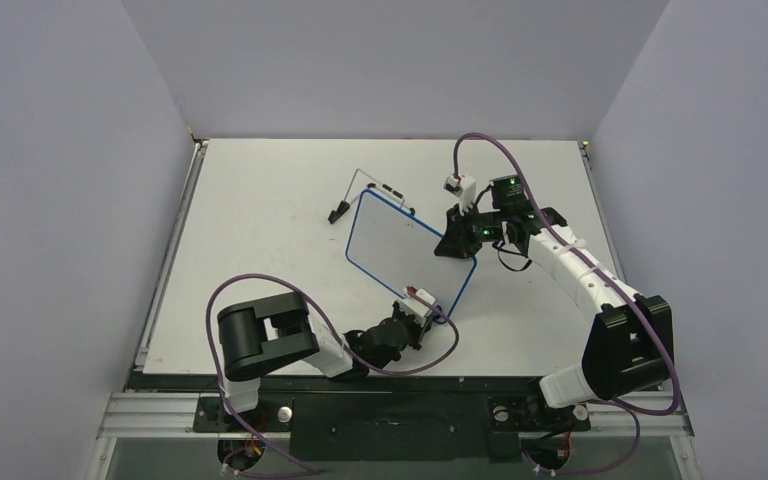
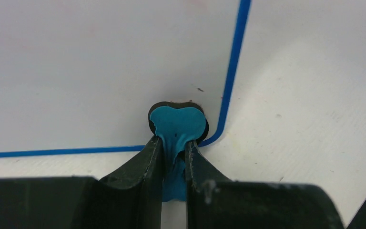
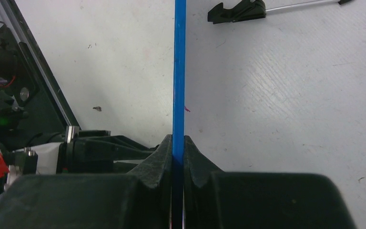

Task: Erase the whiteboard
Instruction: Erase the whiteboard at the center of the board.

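Observation:
The whiteboard (image 1: 405,255), white with a thin blue rim, sits in the middle of the table, and its face shows no writing. My left gripper (image 1: 428,308) is at the board's near right corner, shut on a small blue-black eraser (image 2: 177,125) that presses against the board (image 2: 100,71) just inside the rim. My right gripper (image 1: 457,240) is shut on the board's far edge. In the right wrist view the blue rim (image 3: 179,71) runs edge-on between the closed fingers (image 3: 164,152). The black wire stand (image 1: 360,195) lies behind the board's far corner.
The stand's black foot and wire (image 3: 240,11) lie on the table beyond the board. The white table (image 1: 260,230) is walled at the left, right and back. A dark rail (image 1: 380,382) runs along its near edge. My left arm (image 3: 9,95) shows at the left of the right wrist view.

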### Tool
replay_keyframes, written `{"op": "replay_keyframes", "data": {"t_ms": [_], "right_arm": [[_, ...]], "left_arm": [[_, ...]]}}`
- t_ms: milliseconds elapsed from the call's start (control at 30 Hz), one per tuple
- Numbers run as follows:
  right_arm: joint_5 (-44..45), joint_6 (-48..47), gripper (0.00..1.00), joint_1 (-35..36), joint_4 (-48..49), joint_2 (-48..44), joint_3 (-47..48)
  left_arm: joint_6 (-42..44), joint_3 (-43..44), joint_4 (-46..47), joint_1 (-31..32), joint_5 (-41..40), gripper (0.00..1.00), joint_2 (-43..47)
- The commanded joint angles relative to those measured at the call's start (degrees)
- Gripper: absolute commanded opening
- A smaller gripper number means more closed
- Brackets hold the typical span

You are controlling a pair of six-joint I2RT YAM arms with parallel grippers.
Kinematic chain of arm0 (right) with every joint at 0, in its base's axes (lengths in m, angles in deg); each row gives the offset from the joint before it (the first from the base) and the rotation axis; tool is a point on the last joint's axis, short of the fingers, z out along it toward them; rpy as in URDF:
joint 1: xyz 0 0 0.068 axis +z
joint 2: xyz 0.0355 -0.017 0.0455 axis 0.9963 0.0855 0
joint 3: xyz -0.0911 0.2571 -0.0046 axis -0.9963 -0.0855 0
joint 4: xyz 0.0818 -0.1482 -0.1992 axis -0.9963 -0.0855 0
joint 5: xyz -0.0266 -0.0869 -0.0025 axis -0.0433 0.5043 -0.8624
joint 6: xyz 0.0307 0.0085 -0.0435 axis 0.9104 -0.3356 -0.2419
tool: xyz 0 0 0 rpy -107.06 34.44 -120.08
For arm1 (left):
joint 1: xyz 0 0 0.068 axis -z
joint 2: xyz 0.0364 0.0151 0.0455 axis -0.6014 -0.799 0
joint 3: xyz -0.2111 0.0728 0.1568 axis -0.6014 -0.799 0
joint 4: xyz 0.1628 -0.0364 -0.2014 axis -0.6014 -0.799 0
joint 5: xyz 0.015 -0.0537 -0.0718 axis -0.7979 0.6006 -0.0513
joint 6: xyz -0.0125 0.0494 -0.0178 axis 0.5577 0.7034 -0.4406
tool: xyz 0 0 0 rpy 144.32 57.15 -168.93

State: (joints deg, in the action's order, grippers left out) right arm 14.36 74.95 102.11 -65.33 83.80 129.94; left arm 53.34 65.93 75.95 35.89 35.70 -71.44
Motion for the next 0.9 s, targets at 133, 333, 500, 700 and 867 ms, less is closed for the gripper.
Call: {"op": "replay_keyframes", "data": {"t_ms": [133, 333, 500, 700, 867], "right_arm": [[-0.1, -2.7, 0.0, 1.6, -2.3, 0.0, -0.3], [0.0, -3.0, 0.0, 1.7, -2.6, 0.4, -0.1], [0.2, -3.0, 0.0, 1.6, -2.6, 0.3, 0.0], [-0.1, -3.0, 0.0, 1.4, -2.6, 0.2, -0.1], [-0.3, -3.1, 0.0, 1.4, -2.7, 0.2, 0.0]], "left_arm": [[-1.2, -8.5, -3.3, -1.6, -2.4, 0.0, 15.5], [1.4, -6.6, -8.9, -4.2, 2.3, 0.0, 26.8], [3.2, 0.8, -9.0, -4.2, 4.3, 0.0, 20.4], [5.4, 9.9, -11.3, -3.1, 3.5, 0.0, 12.6], [5.7, 13.6, -15.2, -3.4, 2.2, 0.0, 9.0]]}}
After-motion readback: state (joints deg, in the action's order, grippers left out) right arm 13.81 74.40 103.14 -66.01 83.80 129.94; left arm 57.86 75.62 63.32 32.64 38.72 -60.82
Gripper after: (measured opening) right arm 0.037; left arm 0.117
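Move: The left hand, holding the eraser, is at the slanted whiteboard's bottom right corner, itself only 2 cm to the right, 1 cm lower and level fore and aft. The whiteboard's middle is roughly 10 cm ahead, 5 cm left and 6 cm above; the right gripper, clamped on the top edge, is some 8 cm ahead, straight in line and 12 cm higher. From the right hand, the whiteboard's middle lies about 2 cm ahead, 5 left and 6 below. Keeping its grip on the eraser, the left hand makes a quick loop from the bottom right corner: about 5 cm left along the lower edge, then up by some 12 cm towards the level of the top edge. There it swings back to the right by 7 to 8 cm, easing forward about 3 cm and sinking 2 cm at the last, to bring the eraser beside the right edge below the right gripper, which keeps pinching the top edge nearly still. ##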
